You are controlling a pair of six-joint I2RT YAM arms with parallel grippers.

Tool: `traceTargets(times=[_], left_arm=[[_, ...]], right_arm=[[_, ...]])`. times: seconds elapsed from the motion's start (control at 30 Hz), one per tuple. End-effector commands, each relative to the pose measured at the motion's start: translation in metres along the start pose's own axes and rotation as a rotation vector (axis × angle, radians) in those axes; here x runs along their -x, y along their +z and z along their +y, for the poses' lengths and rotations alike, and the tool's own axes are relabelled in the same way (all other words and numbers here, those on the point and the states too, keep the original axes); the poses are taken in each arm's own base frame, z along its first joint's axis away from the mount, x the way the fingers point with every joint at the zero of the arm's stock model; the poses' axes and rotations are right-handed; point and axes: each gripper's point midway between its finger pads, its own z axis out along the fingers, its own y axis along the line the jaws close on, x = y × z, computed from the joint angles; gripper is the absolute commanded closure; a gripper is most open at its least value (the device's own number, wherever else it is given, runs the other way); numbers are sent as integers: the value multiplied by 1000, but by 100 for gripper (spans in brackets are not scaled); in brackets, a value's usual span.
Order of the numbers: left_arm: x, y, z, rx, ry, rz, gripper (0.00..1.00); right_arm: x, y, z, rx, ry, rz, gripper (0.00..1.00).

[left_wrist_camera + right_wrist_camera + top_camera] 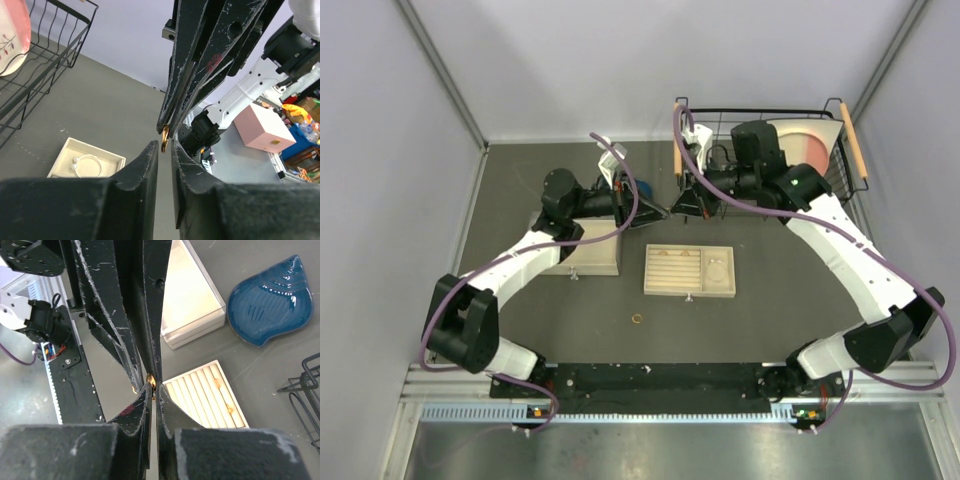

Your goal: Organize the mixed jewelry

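My two grippers meet tip to tip in the air above the table behind the tray. My right gripper point(152, 387) point(677, 211) is shut on a tiny gold ring point(151, 381). In the left wrist view the ring point(165, 138) hangs edge-on at the tips of my right gripper, just beyond those of my left gripper point(164, 146) point(663, 212), whose jaws stand a narrow gap apart without pressing it. The pale slotted tray point(689, 271) holds the silver hoop point(88, 165) point(718, 270) in its right compartment and two gold rings point(217, 383) in its slots. One gold ring point(637, 319) lies loose on the mat.
A pale open box point(585, 250) sits left of the tray under my left arm. A blue leaf-shaped dish point(272, 300) lies behind it. A black wire basket point(820, 140) with a pink-and-white item stands at the back right.
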Motion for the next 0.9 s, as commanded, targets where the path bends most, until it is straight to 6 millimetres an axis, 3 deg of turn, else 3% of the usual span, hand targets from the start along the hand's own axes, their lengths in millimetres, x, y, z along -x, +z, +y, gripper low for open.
traceTargets(times=[0.0,0.03,0.17,0.2,0.23,0.37,0.4,0.47,0.5,0.7,0.87], left_arm=[[13,-14,8,106,80,-42,73],[16,-26,18,152,83,-58,68],[29,-67,31,254,116,-107,33],[31,-76,34,271,120,-114,29],[35,-92,41,313,121,-131,28],[46,-129,47,401,135,-165,26],[46,-135,50,423,129,-171,26],[51,-156,59,491,114,-195,26],[54,-168,64,523,108,-210,26],[57,-201,77,616,66,-241,28],[55,-214,82,661,55,-245,29]], right_arm=[[19,-13,-13,-106,-93,-43,100],[15,-15,-16,-122,-114,-30,100],[-4,-12,-34,-190,-146,34,100],[-9,-10,-40,-205,-152,50,100],[-21,-5,-44,-210,-152,80,100],[-54,18,-56,-215,-219,185,100],[-71,26,-63,-241,-224,234,100],[-82,43,-60,-234,-293,260,100],[-100,52,-65,-246,-300,311,100],[-135,91,-71,-234,-379,402,100],[-164,119,-78,-231,-434,476,100]])
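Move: The right gripper, its tips shut on the gold ring that the left tips also touch, has the tray's padded ring rolls about 26 cm below it, 2 cm ahead and 1 cm to the right. The bracelet lies level with the rolls, 10 cm to their right; the loose ring about 11 cm back and 7 cm left of the gripper; the clear box 9 cm ahead and 22 cm left. From the left gripper the rolls are 26 cm below, 2 cm ahead, 2 cm right. Open the left gripper wide to let go of the gold ring, and draw it off some 20 cm left and 10 cm forward, turning it counter-clockwise. Keep the right gripper pinched on the ring; ease it slightly forward, then lower it quickly, about 20 cm, towards the ring rolls while tilting its fingers to point much more steeply down. ##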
